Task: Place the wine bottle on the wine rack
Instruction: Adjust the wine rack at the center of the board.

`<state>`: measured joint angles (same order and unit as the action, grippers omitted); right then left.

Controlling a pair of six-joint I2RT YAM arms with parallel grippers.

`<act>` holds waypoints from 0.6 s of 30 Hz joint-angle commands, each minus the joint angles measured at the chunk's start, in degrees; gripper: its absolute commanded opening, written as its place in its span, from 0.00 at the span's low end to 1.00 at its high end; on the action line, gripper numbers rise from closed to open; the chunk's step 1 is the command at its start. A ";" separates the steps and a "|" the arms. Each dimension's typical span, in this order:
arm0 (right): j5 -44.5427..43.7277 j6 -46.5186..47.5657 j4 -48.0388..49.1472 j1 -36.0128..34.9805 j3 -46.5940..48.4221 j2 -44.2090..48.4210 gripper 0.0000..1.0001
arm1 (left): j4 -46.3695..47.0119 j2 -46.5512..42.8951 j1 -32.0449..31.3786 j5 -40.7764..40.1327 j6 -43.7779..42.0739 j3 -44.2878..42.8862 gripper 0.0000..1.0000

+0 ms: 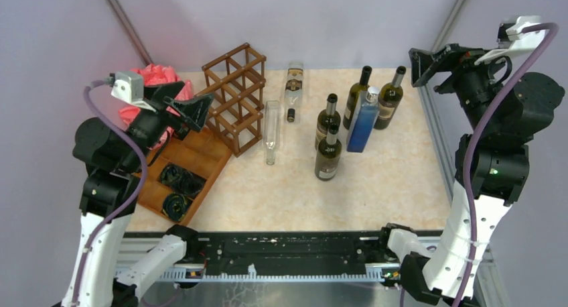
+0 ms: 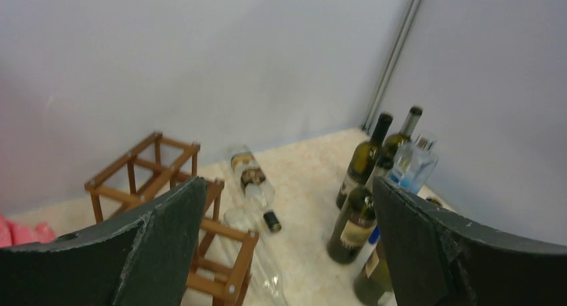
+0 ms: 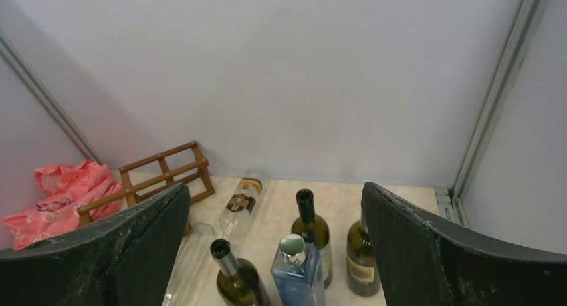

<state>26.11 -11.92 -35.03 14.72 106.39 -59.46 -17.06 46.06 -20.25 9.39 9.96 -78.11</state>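
The wine rack (image 1: 236,96), a dark brown wooden lattice, stands at the back left of the table; it also shows in the wrist views (image 2: 144,169) (image 3: 164,169). Several dark green wine bottles stand upright mid-right, the nearest one (image 1: 328,156) in front, another (image 1: 327,119) behind it, and two more (image 1: 356,98) (image 1: 390,98) at the back. My left gripper (image 1: 182,100) (image 2: 287,186) hangs open and empty in the air just left of the rack. High over the right edge, beyond the bottles, my right gripper (image 1: 439,60) (image 3: 275,187) is open and empty.
A blue square bottle (image 1: 362,123) stands among the green ones. Two clear bottles lie flat, both just right of the rack. A flat brown compartment tray (image 1: 204,153) with dark rolled items (image 1: 181,179) sits front left, a pink bag (image 1: 157,76) behind it.
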 commanded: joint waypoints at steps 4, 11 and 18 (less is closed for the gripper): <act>-8.54 1.47 -2.94 -2.52 -4.60 2.26 0.98 | 1.64 -1.95 9.15 11.69 6.94 9.84 0.98; -1.26 8.81 -0.73 -3.86 -11.48 3.33 0.99 | 3.42 -1.64 13.80 19.27 10.76 15.90 0.98; 12.04 26.03 -9.43 -4.48 -13.36 2.72 0.98 | 2.10 1.67 12.64 24.46 9.92 17.31 0.96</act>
<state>29.15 2.42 -41.32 11.11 93.36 -57.41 -15.46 46.22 -5.91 30.35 20.27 -60.82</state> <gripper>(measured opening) 0.984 0.968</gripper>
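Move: The wine rack stands about 27 cm ahead of the left hand, nearly straight in front and some 37 cm lower. Level with the table, the clear bottle lies about 24 cm ahead and 12 to that hand's right, the wooden tray 8 ahead and 16 left. From the right hand the rack is some 25 cm ahead, 46 left and 42 down; the blue bottle is 17 ahead and 7 left, the rightmost wine bottle 25 ahead and 2 right. Downward with both arms at once, empty and wide open: the left hand sinks about 13 cm and eases a little forward towards the wine rack, tipping its fingers some 20 degrees down. The right hand drops about 10 cm towards the rack's level, creeping forward above the bottles, its fingers tipping down too and its left side rolling lower late on. Neither touches anything. ##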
